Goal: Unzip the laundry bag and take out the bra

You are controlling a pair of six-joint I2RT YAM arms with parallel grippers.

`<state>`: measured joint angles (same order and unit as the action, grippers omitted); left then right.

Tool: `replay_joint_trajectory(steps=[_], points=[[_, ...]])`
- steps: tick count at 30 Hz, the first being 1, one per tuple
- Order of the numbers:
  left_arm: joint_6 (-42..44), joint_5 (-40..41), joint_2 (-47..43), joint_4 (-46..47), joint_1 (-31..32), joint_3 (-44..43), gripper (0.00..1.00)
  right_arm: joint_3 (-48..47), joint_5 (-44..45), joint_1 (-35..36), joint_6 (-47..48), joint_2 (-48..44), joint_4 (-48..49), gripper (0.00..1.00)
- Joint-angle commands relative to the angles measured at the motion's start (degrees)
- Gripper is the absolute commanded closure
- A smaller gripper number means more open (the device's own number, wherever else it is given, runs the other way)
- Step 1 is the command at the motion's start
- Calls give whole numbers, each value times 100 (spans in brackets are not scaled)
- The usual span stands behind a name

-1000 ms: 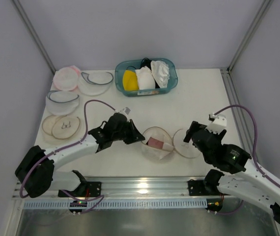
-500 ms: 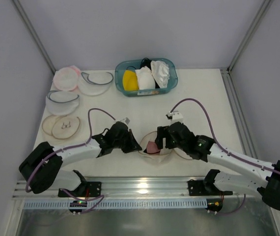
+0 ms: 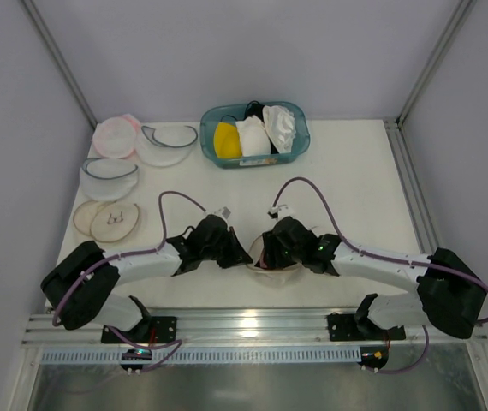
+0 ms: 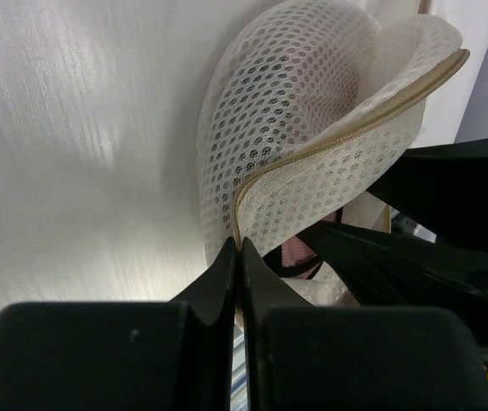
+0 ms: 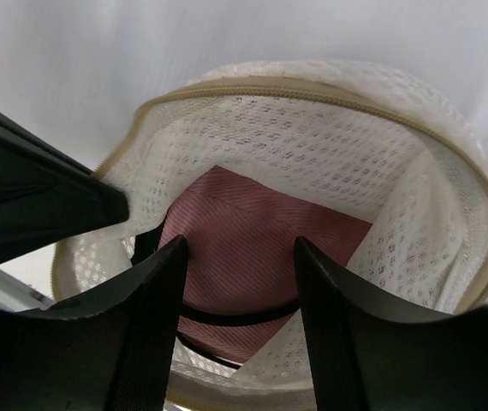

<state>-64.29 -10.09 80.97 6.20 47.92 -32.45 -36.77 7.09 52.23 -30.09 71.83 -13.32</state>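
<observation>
The laundry bag (image 3: 282,272) lies open at the table's near middle, white mesh with a tan zipper rim (image 5: 312,89). My left gripper (image 3: 241,249) is shut on the bag's rim at its left side; in the left wrist view (image 4: 239,249) the fingers pinch the tan edge of the mesh (image 4: 288,145). My right gripper (image 3: 266,256) is open and pokes into the bag's mouth. In the right wrist view (image 5: 240,253) its fingers straddle the mauve bra (image 5: 257,231) with its black strap, which lies inside the bag. A strip of the bra (image 4: 299,254) shows in the left wrist view.
A teal basket (image 3: 296,141) with a yellow bra and white bras stands at the back. A pink mesh round (image 3: 113,135), blue-rimmed white rounds (image 3: 167,142) and tan-rimmed rounds (image 3: 107,222) lie at the left. The two arms nearly touch over the bag.
My right arm has swung left from the table's right side, and its open fingers are now in the bag's mouth over the bra. My left gripper kept its hold on the rim.
</observation>
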Motion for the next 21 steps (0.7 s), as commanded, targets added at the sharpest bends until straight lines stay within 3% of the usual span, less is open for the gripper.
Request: replay_joint_trajectory(steps=[1,8,16,18,21], points=[[-31,42,-46,259,24,54,100,-23,229,77,64,295,85,44],[-31,59,-187,207,24,54,100,-102,671,174,-15,788,-48,44],[-57,94,-301,163,24,116,100,-155,600,253,-32,1070,67,90],[-66,103,-327,145,24,116,100,-128,496,288,-6,773,75,96],[-57,112,-301,145,24,98,100,-119,267,314,73,420,58,96]])
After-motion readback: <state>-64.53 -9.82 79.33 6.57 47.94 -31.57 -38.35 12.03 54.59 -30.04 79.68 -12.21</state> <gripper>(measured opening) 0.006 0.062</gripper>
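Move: The right hand hangs half open over the mouth of the unzipped bag; the pink bra lies in it about 4 cm below and 1 cm ahead, level with the hand to either side. The bag rim pinched by the left fingers is roughly 5 cm to the left, level ahead and 1 cm lower, and the opened flap some 14 cm to the right and 3 cm ahead. From the left hand the bra lies about 5 cm to the right, 1 cm ahead and 3 cm below. The right hand sinks almost 4 cm into the open bag onto the bra, tilting its fingers some 8 degrees steeper, then shuts them from about half open until they pinch a fold of the pink cloth, and rises about 1 cm with it. The left hand stays almost in place, its closed fingers still holding the zipped rim at the bag's left side so that the mouth stays open. ##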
